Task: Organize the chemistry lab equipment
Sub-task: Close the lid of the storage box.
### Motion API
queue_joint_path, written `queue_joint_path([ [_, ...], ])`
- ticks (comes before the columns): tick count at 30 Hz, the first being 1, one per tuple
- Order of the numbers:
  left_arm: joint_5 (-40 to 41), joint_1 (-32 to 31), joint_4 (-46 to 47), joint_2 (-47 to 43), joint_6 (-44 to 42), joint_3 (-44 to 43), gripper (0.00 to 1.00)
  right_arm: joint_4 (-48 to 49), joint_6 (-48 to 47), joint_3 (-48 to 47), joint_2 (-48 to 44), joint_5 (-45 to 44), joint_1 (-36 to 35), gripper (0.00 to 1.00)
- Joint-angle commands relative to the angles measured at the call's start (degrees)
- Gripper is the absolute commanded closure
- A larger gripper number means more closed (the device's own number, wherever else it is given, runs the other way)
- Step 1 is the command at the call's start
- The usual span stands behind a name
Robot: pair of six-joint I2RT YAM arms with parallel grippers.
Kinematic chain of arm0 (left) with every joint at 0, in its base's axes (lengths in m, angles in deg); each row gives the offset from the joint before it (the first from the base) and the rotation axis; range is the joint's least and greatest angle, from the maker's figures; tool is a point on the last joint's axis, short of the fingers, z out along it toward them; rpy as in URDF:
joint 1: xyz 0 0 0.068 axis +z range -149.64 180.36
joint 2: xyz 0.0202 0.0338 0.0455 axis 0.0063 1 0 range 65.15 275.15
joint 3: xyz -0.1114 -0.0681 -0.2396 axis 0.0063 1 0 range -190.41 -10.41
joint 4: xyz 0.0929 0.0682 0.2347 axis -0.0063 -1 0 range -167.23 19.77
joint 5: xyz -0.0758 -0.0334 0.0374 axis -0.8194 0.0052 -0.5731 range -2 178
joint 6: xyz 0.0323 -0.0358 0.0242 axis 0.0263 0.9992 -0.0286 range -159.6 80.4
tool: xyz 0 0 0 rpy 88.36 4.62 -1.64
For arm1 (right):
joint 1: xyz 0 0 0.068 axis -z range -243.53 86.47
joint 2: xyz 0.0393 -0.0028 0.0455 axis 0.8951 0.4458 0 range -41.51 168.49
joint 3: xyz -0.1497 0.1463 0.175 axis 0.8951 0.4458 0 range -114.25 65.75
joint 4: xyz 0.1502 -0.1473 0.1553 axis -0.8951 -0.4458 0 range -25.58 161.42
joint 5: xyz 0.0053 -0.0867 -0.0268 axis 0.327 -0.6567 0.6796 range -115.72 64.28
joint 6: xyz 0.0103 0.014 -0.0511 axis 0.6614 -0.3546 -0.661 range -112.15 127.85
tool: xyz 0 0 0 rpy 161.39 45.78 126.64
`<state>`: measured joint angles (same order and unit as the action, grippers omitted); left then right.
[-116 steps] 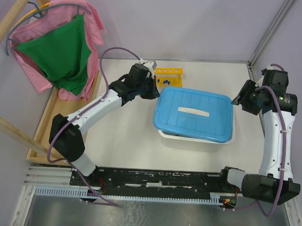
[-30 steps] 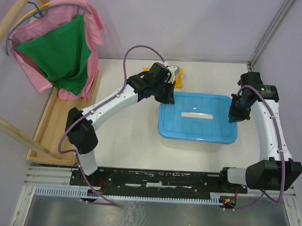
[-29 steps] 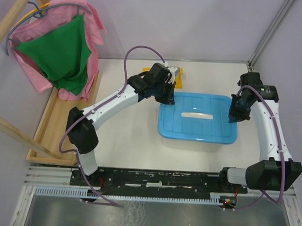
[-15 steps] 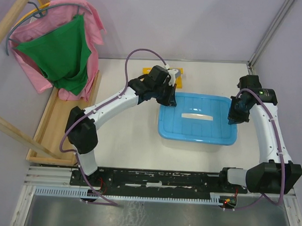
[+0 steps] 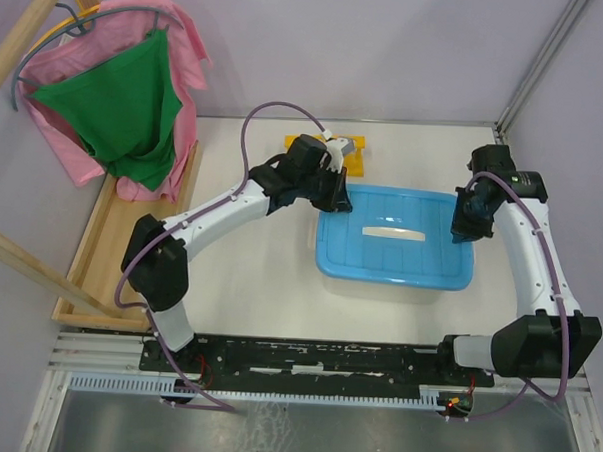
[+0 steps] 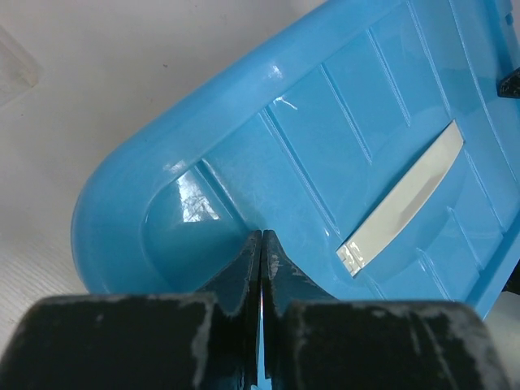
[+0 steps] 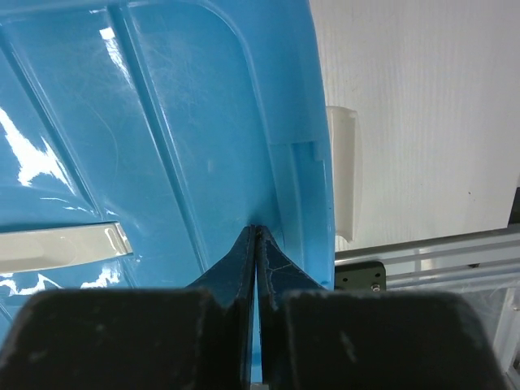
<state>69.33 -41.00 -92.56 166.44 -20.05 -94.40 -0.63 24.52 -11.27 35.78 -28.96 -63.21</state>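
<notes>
A yellow test-tube rack (image 5: 353, 154) stands at the back of the table, mostly hidden behind my left arm. In front of it a blue lid (image 5: 396, 245) lies flat over the white tub, of which only a handle (image 7: 342, 174) shows beyond the lid's edge. My left gripper (image 5: 335, 193) is shut, its tips (image 6: 262, 236) resting on the lid's (image 6: 325, 138) back-left corner. At the lid's (image 7: 187, 122) right edge my right gripper (image 5: 463, 226) is shut too, tips (image 7: 256, 230) down on the blue surface. Neither holds anything. No tubes, flasks, tongs or rod are in view.
A white label strip (image 5: 392, 232) lies on the lid's middle. Pink and green cloths (image 5: 122, 103) hang from a wooden frame at the left, above a wooden tray (image 5: 106, 237). A metal post (image 5: 534, 66) stands at the back right corner.
A few seconds ago the lid sat askew and both arms were at its edges; now it lies flat under both sets of fingertips. Over the last second both wrists shifted slightly.
</notes>
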Motion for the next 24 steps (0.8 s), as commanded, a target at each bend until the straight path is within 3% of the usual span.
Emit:
queue_joint_path([
  [1,7.9,0.8,-13.4,9.6,-0.6,4.0,0.97,-1.5,-0.3,5.6,7.0,-2.9,-0.7,0.94],
  [6,10.9,0.8,-10.2,3.2,-0.6,4.5,0.97,0.6,0.2,2.5,3.2,1.0,-0.8,0.89],
  [8,12.1,1.1,-9.4,-0.5,-1.1,4.0,0.97,1.8,0.7,0.5,1.1,4.0,-0.8,0.81],
  [12,12.7,3.6,-8.4,-8.5,-0.7,3.3,0.82,3.2,1.9,-3.8,-2.7,5.4,-0.8,0.6],
  [16,13.1,11.5,-6.7,-15.2,1.3,6.4,0.73,2.8,3.9,-6.1,-4.6,-2.7,-0.7,0.47],
  [19,13.6,17.8,-9.5,-16.7,0.2,8.2,0.72,0.4,6.1,-7.3,-4.0,-11.3,-0.4,0.49],
  [24,4.6,25.3,-8.4,-17.6,-0.8,16.1,0.66,-1.0,4.9,-6.4,-2.0,-17.3,5.5,0.37],
])
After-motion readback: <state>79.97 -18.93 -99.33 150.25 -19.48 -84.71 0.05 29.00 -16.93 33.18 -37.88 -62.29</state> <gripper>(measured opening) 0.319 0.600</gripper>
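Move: The closed left fingertips rest on the blue lid near its far left corner; the lid's middle is about 11 cm to their right and 5 cm back, scarcely 1 cm lower. The yellow rack stands some 15 cm ahead and 5 cm left of the left hand, the clear tray about 9 cm ahead and 6 cm left, both roughly 10 cm lower. From the right hand, the lid's middle is some 15 cm to the left, level fore and aft, about 1 cm below. Upward first, both hands come free of the lid, after sliding forward barely 1 cm. The left then sweeps about 20 cm left and some 6 cm forward, away from the lid, turning around 30 degrees counter-clockwise while its fingers part a little. The right rises about 4 cm off the lid's right end, then drifts 3 cm right, tilting its fingertips outward as they open past half. ##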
